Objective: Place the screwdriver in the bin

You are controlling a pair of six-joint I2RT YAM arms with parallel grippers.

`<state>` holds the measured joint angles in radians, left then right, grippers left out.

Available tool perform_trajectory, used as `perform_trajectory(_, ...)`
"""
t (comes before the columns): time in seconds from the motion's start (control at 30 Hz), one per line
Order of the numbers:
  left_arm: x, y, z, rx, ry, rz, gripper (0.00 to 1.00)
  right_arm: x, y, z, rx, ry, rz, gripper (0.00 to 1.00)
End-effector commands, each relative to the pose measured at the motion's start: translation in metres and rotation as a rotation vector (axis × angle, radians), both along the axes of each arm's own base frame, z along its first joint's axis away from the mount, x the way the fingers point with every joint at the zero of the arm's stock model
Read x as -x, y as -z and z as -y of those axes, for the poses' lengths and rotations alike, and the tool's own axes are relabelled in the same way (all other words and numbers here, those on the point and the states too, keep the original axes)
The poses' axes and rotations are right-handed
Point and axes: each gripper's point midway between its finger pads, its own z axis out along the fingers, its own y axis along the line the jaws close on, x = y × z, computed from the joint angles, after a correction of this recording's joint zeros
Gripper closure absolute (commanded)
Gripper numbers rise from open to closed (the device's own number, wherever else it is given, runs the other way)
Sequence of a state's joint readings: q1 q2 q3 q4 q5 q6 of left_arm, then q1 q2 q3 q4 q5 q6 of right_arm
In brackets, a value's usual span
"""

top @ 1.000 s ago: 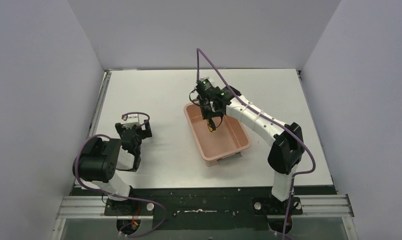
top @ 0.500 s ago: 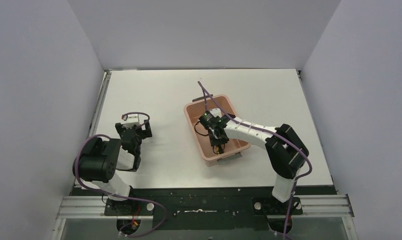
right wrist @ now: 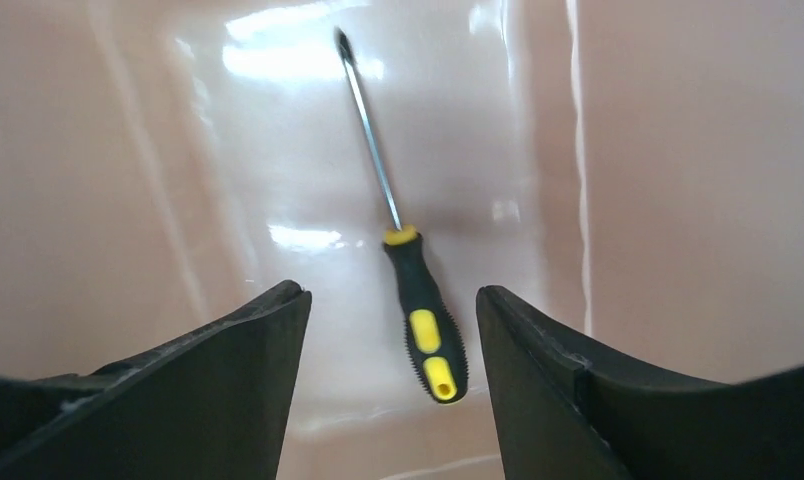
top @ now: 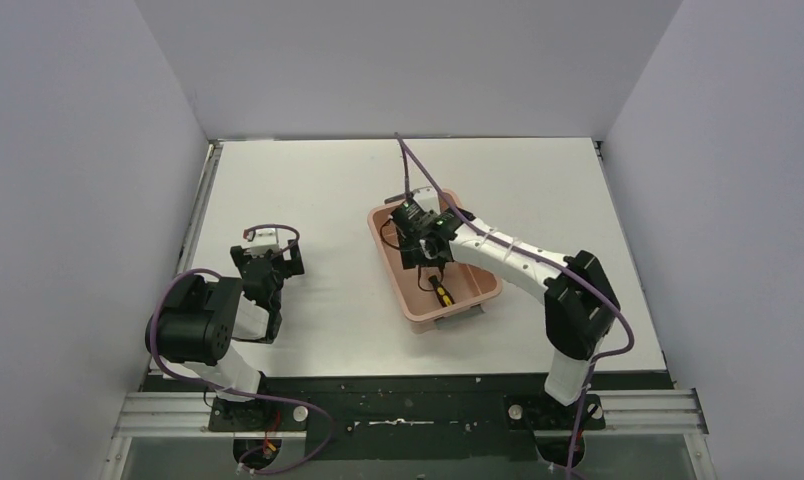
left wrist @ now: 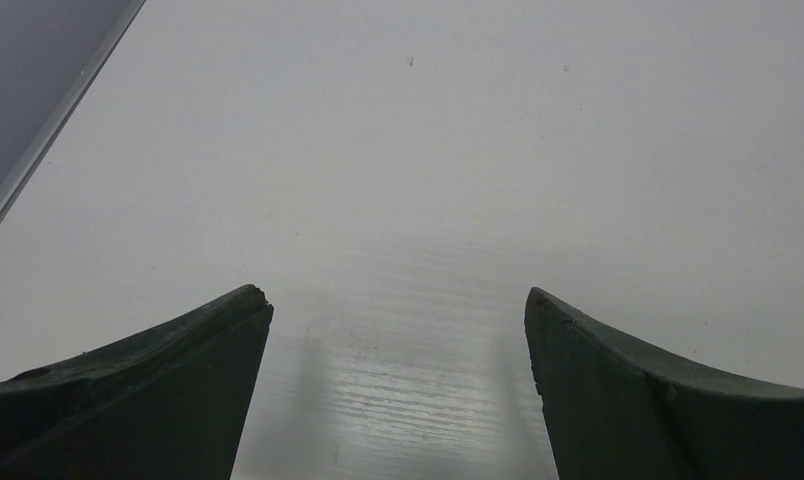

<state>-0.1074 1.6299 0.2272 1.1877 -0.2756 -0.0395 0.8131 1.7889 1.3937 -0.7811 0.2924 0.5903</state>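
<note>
The screwdriver (right wrist: 421, 314) lies flat on the floor of the salmon-pink bin (right wrist: 678, 180), its black-and-yellow handle nearest the camera and its thin shaft pointing away. From above, the screwdriver (top: 439, 292) rests in the near half of the bin (top: 386, 256). My right gripper (right wrist: 393, 305) hangs open just above it, a finger on each side of the handle, touching nothing. At the table's left, my left gripper (left wrist: 398, 305) is open over bare white tabletop and holds nothing.
The bin's walls surround the right gripper on all sides. The left arm (top: 253, 290) sits folded near the table's left edge (top: 200, 215). Grey walls enclose the white table on three sides.
The right gripper went down into the bin with the screwdriver, then opened and lifted back a little; the screwdriver now lies loose on the bin floor. The left arm has stayed still.
</note>
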Motion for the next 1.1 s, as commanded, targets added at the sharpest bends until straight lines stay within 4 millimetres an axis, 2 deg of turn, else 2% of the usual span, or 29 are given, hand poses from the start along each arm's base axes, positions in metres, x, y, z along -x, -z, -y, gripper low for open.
perform_trajectory(0.0, -0.011, -0.021, 0.001, 0.003, 0.012, 0.07, 0.03, -0.014, -0.103, -0.011, -0.091, -0.047, 0.204, 0.35)
perform_trajectory(0.07, -0.01, -0.021, 0.001, 0.002, 0.012, 0.068, 0.03, -0.015, -0.134, -0.016, -0.132, -0.098, 0.255, 0.23)
perform_trajectory(0.13, -0.011, -0.021, 0.002, 0.002, 0.013, 0.069, 0.03, -0.018, -0.166, -0.015, -0.157, -0.141, 0.322, 0.02)
perform_trajectory(0.23, -0.011, -0.021, 0.001, 0.003, 0.012, 0.069, 0.03, -0.027, -0.2, 0.003, -0.143, -0.141, 0.429, 0.0)
perform_trajectory(0.3, -0.01, -0.021, 0.002, 0.002, 0.013, 0.068, 0.03, -0.035, -0.216, 0.019, -0.136, -0.129, 0.502, 0.0)
perform_trajectory(0.37, -0.01, -0.021, 0.002, 0.003, 0.013, 0.069, 0.03, -0.044, -0.223, 0.041, -0.143, -0.104, 0.563, 0.0)
perform_trajectory(0.47, -0.01, -0.021, 0.001, 0.003, 0.011, 0.068, 0.03, -0.057, -0.222, 0.089, -0.132, -0.008, 0.646, 0.0)
perform_trajectory(0.57, -0.011, -0.021, 0.002, 0.003, 0.013, 0.07, 0.03, -0.06, -0.206, 0.14, -0.096, 0.11, 0.712, 0.0)
perform_trajectory(0.7, -0.011, -0.021, 0.001, 0.003, 0.012, 0.07, 0.03, -0.053, -0.17, 0.202, -0.097, 0.262, 0.775, 0.0)
perform_trajectory(0.73, -0.011, -0.021, 0.001, 0.003, 0.012, 0.069, 0.03, -0.051, -0.156, 0.221, -0.091, 0.316, 0.768, 0.0)
perform_trajectory(0.77, -0.01, -0.021, 0.002, 0.003, 0.013, 0.068, 0.03, -0.046, -0.13, 0.233, -0.081, 0.349, 0.733, 0.0)
perform_trajectory(0.83, -0.01, -0.021, 0.001, 0.002, 0.011, 0.069, 0.03, -0.038, -0.097, 0.246, -0.093, 0.386, 0.691, 0.0)
perform_trajectory(0.93, -0.011, -0.021, 0.001, 0.002, 0.013, 0.069, 0.03, -0.028, -0.054, 0.249, -0.124, 0.391, 0.632, 0.0)
perform_trajectory(1.07, -0.01, -0.021, 0.001, 0.002, 0.011, 0.069, 0.03, -0.017, -0.019, 0.25, -0.135, 0.41, 0.609, 0.0)
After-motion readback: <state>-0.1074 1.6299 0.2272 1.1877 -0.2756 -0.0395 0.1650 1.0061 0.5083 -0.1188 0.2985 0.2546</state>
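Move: The screwdriver already lies released on the bin floor, its middle some 6 cm below the open right hand, about 1 cm back and 2 cm to its right. The bin's centre is roughly 2 cm ahead, 1 cm right and 3 cm below that hand; its right rim lies level ahead, about 11 cm to the right and about as high. From the idle left hand the screwdriver is around 35 cm right, 5 cm back and 4 cm lower. Opening wide, the right hand rises some 20 cm from the bin, swings right about 25 cm, then sinks. ##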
